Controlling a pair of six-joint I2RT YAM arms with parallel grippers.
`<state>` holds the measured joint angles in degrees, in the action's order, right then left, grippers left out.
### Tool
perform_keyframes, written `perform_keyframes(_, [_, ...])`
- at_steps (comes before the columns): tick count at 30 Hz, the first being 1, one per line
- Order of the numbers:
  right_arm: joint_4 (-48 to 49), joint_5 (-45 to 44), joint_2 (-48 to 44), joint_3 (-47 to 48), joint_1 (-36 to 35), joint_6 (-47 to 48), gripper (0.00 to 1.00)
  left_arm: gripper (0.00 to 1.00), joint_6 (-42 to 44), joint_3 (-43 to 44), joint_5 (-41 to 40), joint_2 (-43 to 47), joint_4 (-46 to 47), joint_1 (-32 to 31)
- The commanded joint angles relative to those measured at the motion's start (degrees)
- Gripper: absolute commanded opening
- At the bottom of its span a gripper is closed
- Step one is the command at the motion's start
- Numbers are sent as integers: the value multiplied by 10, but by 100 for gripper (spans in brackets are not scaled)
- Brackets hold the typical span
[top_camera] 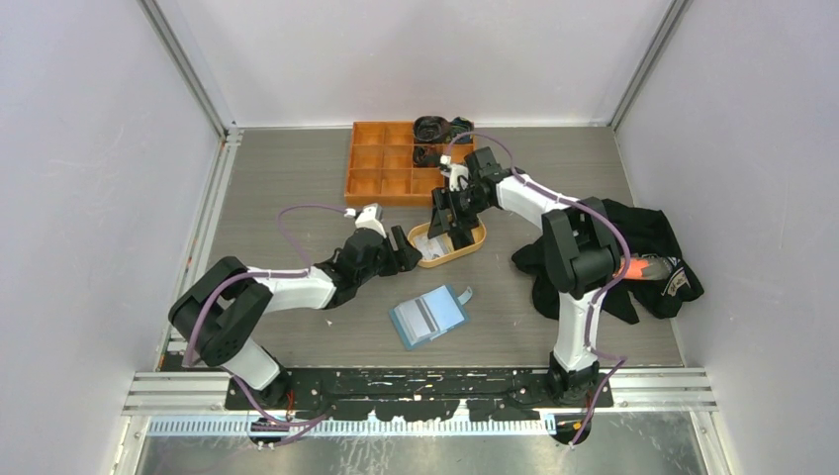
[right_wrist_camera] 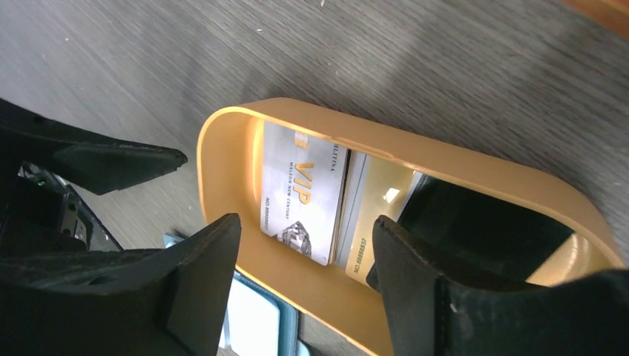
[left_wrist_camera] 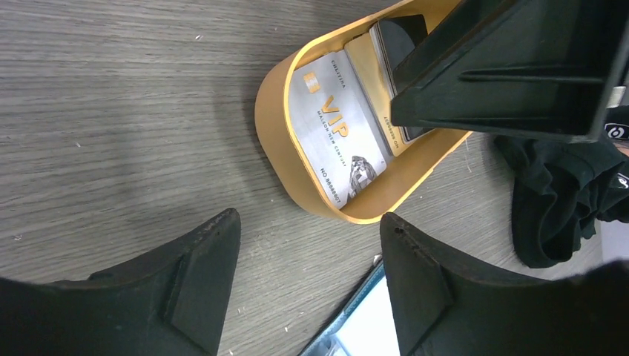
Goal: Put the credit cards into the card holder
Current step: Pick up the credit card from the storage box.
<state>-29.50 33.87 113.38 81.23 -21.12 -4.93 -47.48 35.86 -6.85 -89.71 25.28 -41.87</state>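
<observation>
Several credit cards lie stacked in an oval tan dish (top_camera: 440, 263): a silver VIP card (right_wrist_camera: 300, 193) on top, a gold card (right_wrist_camera: 371, 215) under it and a black card (right_wrist_camera: 475, 222) further along. My right gripper (right_wrist_camera: 305, 221) hangs open just above the dish, its jaws straddling the silver card's end without touching it. My left gripper (left_wrist_camera: 309, 222) is open over bare table just outside the dish's left end (left_wrist_camera: 278, 148), holding nothing. The blue card holder (top_camera: 428, 315) lies open on the table in front of the dish; its corner (left_wrist_camera: 363, 319) shows beside my left gripper.
An orange compartment tray (top_camera: 396, 163) with dark items stands behind the dish. A black cloth (top_camera: 613, 257) is heaped by the right arm. The right gripper's body (left_wrist_camera: 512, 67) hangs over the dish's far end, close to my left gripper.
</observation>
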Motion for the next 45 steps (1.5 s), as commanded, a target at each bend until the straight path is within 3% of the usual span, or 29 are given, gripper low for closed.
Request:
perform_keyframes(1, [20, -14, 13, 26, -18, -24, 66, 67, 14, -2, -14, -9, 59, 5])
perform_keyframes(6, [23, -44, 23, 32, -31, -29, 60, 54, 17, -5, -9, -19, 76, 5])
perform_keyframes(16, [9, -98, 47, 50, -48, -22, 60, 38, 23, -3, 14, -39, 98, 5])
perform_keyframes(24, [10, -2, 56, 53, -51, -53, 59, 32, 24, -2, 23, -47, 105, 6])
perform_keyframes(32, [43, 102, 29, 37, -44, -109, 50, 26, 24, -2, 24, -49, 108, 7])
perform_keyframes(45, [78, 186, 34, 17, -31, -164, 42, 24, 21, -2, 29, -53, 110, 11])
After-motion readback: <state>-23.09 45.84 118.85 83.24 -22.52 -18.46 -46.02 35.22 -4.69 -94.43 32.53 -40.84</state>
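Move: The right fingers point at the white VIP card in the left end of the storage box, about 3 cm left of them, 2 cm nearer and 3 cm lower. The gold card lies about 3 cm right of the VIP card and the dark card some 6 cm right of it, both slightly farther out. For the left hand, the box's left end wall is about 2 cm right, 1 cm ahead and 2 cm down, the VIP card about 4 cm right and 3 cm ahead; the blue card holder sits 11 cm back, 3 cm right. A right fingertip comes against the VIP card's edge inside the box and tips the card up: the hand dips about 2.5 cm while working left, then carries on left and rises some 3 cm, fingers swinging up about 20 degrees and closing to under half open. The left hand eases down 1 cm, shutting its fingers across the box's left end wall until that wall stands between them. ##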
